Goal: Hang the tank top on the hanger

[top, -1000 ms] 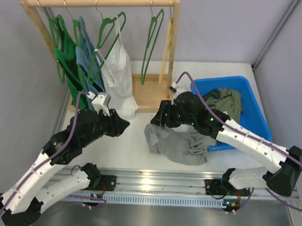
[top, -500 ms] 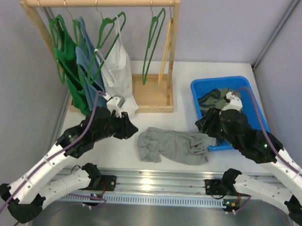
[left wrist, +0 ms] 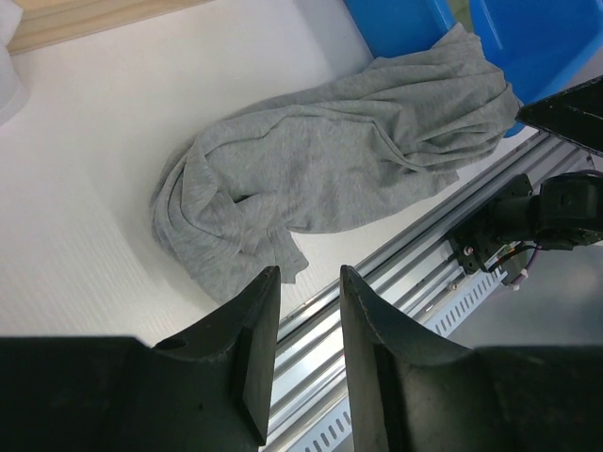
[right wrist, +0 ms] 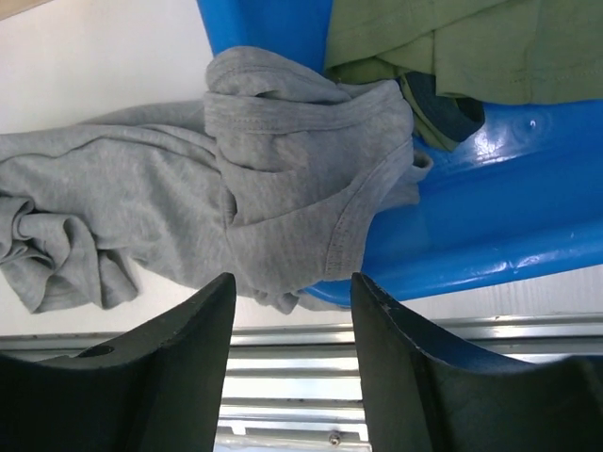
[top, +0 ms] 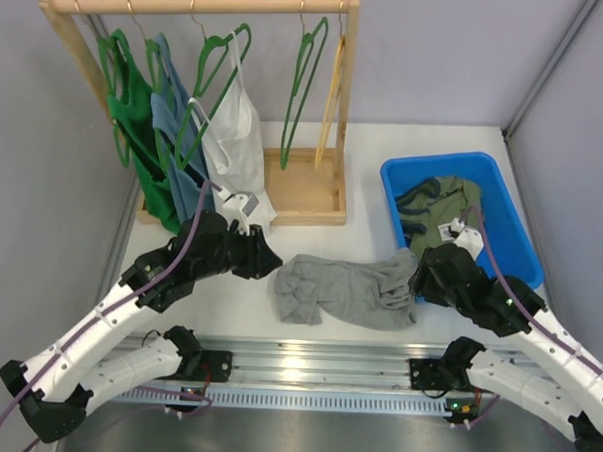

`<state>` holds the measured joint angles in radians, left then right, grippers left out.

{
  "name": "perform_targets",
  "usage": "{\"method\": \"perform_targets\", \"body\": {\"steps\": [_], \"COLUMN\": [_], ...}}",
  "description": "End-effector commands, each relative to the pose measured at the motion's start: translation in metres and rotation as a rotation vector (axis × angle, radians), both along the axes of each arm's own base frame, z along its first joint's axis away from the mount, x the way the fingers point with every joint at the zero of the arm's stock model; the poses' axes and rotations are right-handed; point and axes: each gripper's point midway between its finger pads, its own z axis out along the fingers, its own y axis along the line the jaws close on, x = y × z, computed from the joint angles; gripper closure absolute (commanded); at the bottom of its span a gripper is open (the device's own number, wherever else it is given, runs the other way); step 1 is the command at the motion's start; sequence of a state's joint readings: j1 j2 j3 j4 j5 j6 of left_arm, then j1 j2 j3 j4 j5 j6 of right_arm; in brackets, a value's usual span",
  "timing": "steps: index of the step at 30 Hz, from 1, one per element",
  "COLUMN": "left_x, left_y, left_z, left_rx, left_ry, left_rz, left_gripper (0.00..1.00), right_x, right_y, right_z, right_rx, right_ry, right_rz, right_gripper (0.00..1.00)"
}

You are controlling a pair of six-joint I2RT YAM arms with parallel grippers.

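The light grey tank top lies crumpled on the white table, its right end draped over the blue bin's near-left corner. It shows in the left wrist view and the right wrist view. An empty green hanger hangs on the wooden rack at the back. My left gripper is open and empty, just left of the tank top; its jaws stand apart above the middle of the table. My right gripper is open and empty at the top's right end.
The blue bin at right holds an olive-green garment. The wooden rack carries a green top, a blue top, a white tank top and a yellow hanger. A metal rail runs along the near edge.
My right gripper has let go of the tank top and drawn back to the near right beside the bin. The top now lies spread flatter. My left gripper has moved right toward it.
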<state>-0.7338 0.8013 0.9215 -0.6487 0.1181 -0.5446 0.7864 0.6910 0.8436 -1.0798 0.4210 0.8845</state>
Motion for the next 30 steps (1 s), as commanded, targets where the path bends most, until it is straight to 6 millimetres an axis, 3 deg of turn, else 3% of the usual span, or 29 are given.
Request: {"method": "perform_targets", "body": {"steps": [1, 7, 10, 14, 17, 19, 26, 29, 30], "left_x": [0.003, 0.004, 0.005, 0.005, 0.005, 0.005, 0.005, 0.009, 0.009], "left_y": [-0.008, -0.008, -0.008, -0.008, -0.008, -0.007, -0.004, 0.004, 0.008], "left_z": [0.007, 0.003, 0.002, -0.001, 0.000, 0.000, 0.003, 0.002, -0.001], "left_rx": [-0.032, -0.025, -0.022, -0.017, -0.016, -0.018, -0.024, -0.009, 0.000], "left_ry": [-0.031, -0.023, -0.020, -0.016, -0.019, -0.021, -0.032, -0.034, -0.019], "left_rz": [-0.025, -0.020, -0.017, -0.016, -0.017, -0.014, 0.004, 0.059, 0.082], "left_gripper": [0.63, 0.63, 0.64, 0.64, 0.64, 0.64, 0.64, 0.64, 0.64], "right_x": [0.011, 0.018, 0.022, 0.027, 0.032, 0.038, 0.051, 0.045, 0.038], "right_y": [0.002, 0.003, 0.005, 0.009, 0.011, 0.015, 0.065, 0.097, 0.117], "right_z": [0.000, -0.006, -0.004, 0.003, 0.014, 0.030, 0.088, 0.091, 0.087], "right_rx": [0.012, 0.037, 0.047, 0.050, 0.050, 0.059, 0.167, 0.153, 0.163], "right_ry": [-0.024, -0.026, -0.038, -0.055, -0.078, -0.109, -0.190, -0.186, -0.167], "right_rz": [-0.016, -0.011, -0.006, 0.008, 0.018, 0.035, 0.164, 0.231, 0.275], "right_gripper": [0.48, 0.48, 0.54, 0.74, 0.94, 1.00, 1.00, 1.00, 1.00]}}
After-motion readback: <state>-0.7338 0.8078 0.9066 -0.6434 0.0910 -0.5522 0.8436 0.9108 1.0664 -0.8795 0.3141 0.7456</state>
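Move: The bunched right end of the grey tank top lies almost in the right hand's open fingers, about 2 cm ahead, 1 cm to the left and 2 cm below. The tank top's flat left end is some 28 cm to the hand's left, level fore and aft, 8 cm down. The blue crate's middle is roughly 16 cm ahead and 11 cm right, with the olive garment 17 cm ahead and 6 cm right. For the left hand, the bunched end is about 31 cm right, 1 cm ahead and 9 cm lower. The right fingers close from half open and pinch a fold of the tank top's bunched end, after the hand dips slightly and eases about 2 cm forward. Keeping the pinch, the right hand then rises some 8 cm while swinging about 8 cm left, away from the crate and over the tank top, turning a little counter-clockwise. ##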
